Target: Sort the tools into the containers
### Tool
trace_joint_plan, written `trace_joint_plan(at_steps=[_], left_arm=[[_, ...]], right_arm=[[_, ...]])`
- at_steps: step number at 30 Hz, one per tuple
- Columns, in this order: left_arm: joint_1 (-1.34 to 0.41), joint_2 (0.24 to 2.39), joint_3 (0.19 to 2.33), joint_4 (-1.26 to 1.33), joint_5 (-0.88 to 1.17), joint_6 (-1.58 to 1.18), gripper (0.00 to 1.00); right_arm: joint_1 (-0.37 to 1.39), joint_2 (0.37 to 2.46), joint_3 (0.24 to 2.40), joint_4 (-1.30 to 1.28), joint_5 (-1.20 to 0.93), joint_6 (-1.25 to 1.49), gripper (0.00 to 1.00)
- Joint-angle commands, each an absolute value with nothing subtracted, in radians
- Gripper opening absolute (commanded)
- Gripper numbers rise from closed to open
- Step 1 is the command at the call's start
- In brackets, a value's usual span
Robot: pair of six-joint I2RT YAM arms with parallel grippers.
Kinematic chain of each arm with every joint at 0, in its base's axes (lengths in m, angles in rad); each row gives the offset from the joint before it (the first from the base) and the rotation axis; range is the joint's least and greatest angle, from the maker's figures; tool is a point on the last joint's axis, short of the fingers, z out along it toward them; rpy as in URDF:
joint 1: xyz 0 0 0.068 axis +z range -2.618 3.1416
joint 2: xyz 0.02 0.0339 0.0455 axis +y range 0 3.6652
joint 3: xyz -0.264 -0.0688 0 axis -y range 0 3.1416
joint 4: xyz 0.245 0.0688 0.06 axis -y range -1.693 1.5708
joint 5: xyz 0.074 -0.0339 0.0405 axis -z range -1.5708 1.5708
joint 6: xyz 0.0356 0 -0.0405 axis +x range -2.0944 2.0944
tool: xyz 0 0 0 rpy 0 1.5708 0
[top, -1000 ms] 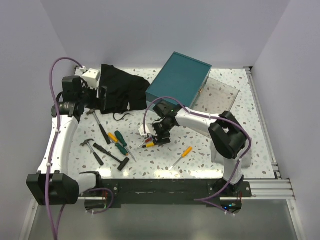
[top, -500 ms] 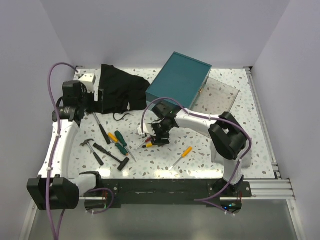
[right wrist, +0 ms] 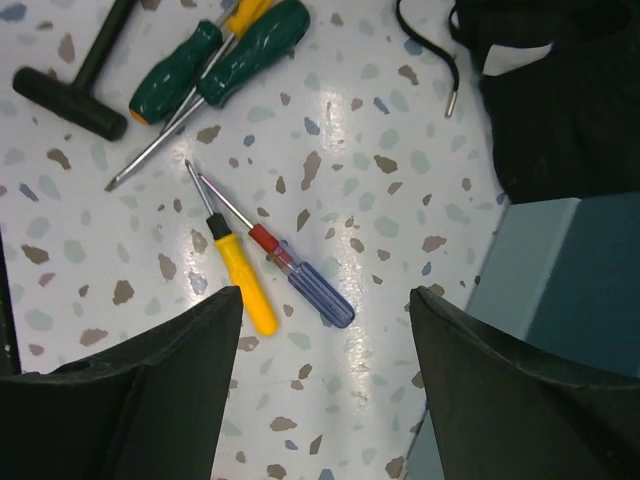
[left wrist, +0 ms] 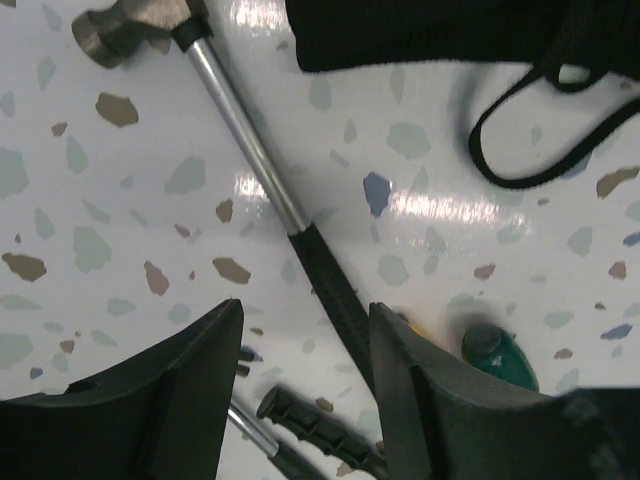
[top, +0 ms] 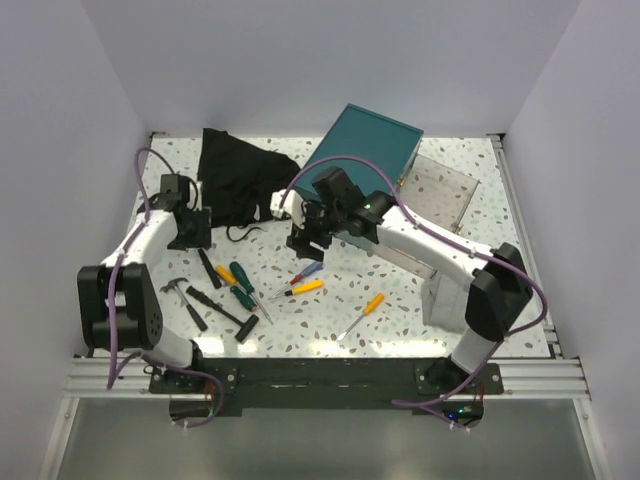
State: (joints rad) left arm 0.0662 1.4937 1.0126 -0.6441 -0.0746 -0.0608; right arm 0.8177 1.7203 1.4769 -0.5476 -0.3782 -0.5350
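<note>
My left gripper (top: pixel 190 228) is open just above the small black-handled hammer (top: pixel 208 268); in the left wrist view the hammer's handle (left wrist: pixel 335 290) runs between my open fingers (left wrist: pixel 305 330). My right gripper (top: pixel 308 238) is open and empty above a yellow screwdriver (right wrist: pixel 240 275) and a blue-red screwdriver (right wrist: pixel 305 282), both lying on the table. Two green screwdrivers (top: pixel 240 285) lie left of them. The dark-teal case (top: pixel 360 160), clear box (top: pixel 440 195) and black bag (top: pixel 240 185) stand at the back.
An orange screwdriver (top: pixel 370 305) lies alone at the front middle. A second small hammer (top: pixel 180 292) and a black bar-shaped tool (top: pixel 228 312) lie at the front left. The bag's strap loop (left wrist: pixel 520 150) lies right of the hammer's shaft.
My right gripper has risen and moved back from the yellow and blue-red screwdrivers, which stay on the table. My left arm has swung from the back-left corner down over the hammer.
</note>
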Motion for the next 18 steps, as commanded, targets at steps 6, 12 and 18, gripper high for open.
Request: trace_joint_plan(at_steps=[6,12,18], left_arm=[[0.075,1.761,1.218,-0.638,-0.077,-0.123,0.49],[0.075,1.833,1.22,-0.667,-0.107,-0.13,0.47],[0.084,1.864,1.189,-0.667,-0.086,-0.127,0.2]], right_arm=[[0.819,1.569,1.457,-0.519,-0.319,-0.42,0.73],[0.818,1.533,1.433,-0.512,-0.287,-0.425,0.74],[0.813,1.511,1.408,-0.514,-0.275,-0.428,0.74]])
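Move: The claw hammer lies just under my left hand, its middle about 2 cm ahead and 6 cm down; I'll take it around the top of the black grip. The black cloth spreads some 20 cm ahead and 10 cm right. Back towards my base lie the small hammer (11 cm back, 4 cm left) and the mallet (12 cm back, 5 cm right). From my right hand the claw hammer is about 26 cm left, 5 cm ahead and 16 cm down. With my left hand I reach forward about 4 cm along the claw hammer while sinking, then go down the rest of nearly 6 cm, easing back slightly and steepening the fingers some 10 degrees. I narrow them on the way and pinch the shaft where metal meets grip. My empty right hand lifts about 5 cm, settles slightly and drifts right. ##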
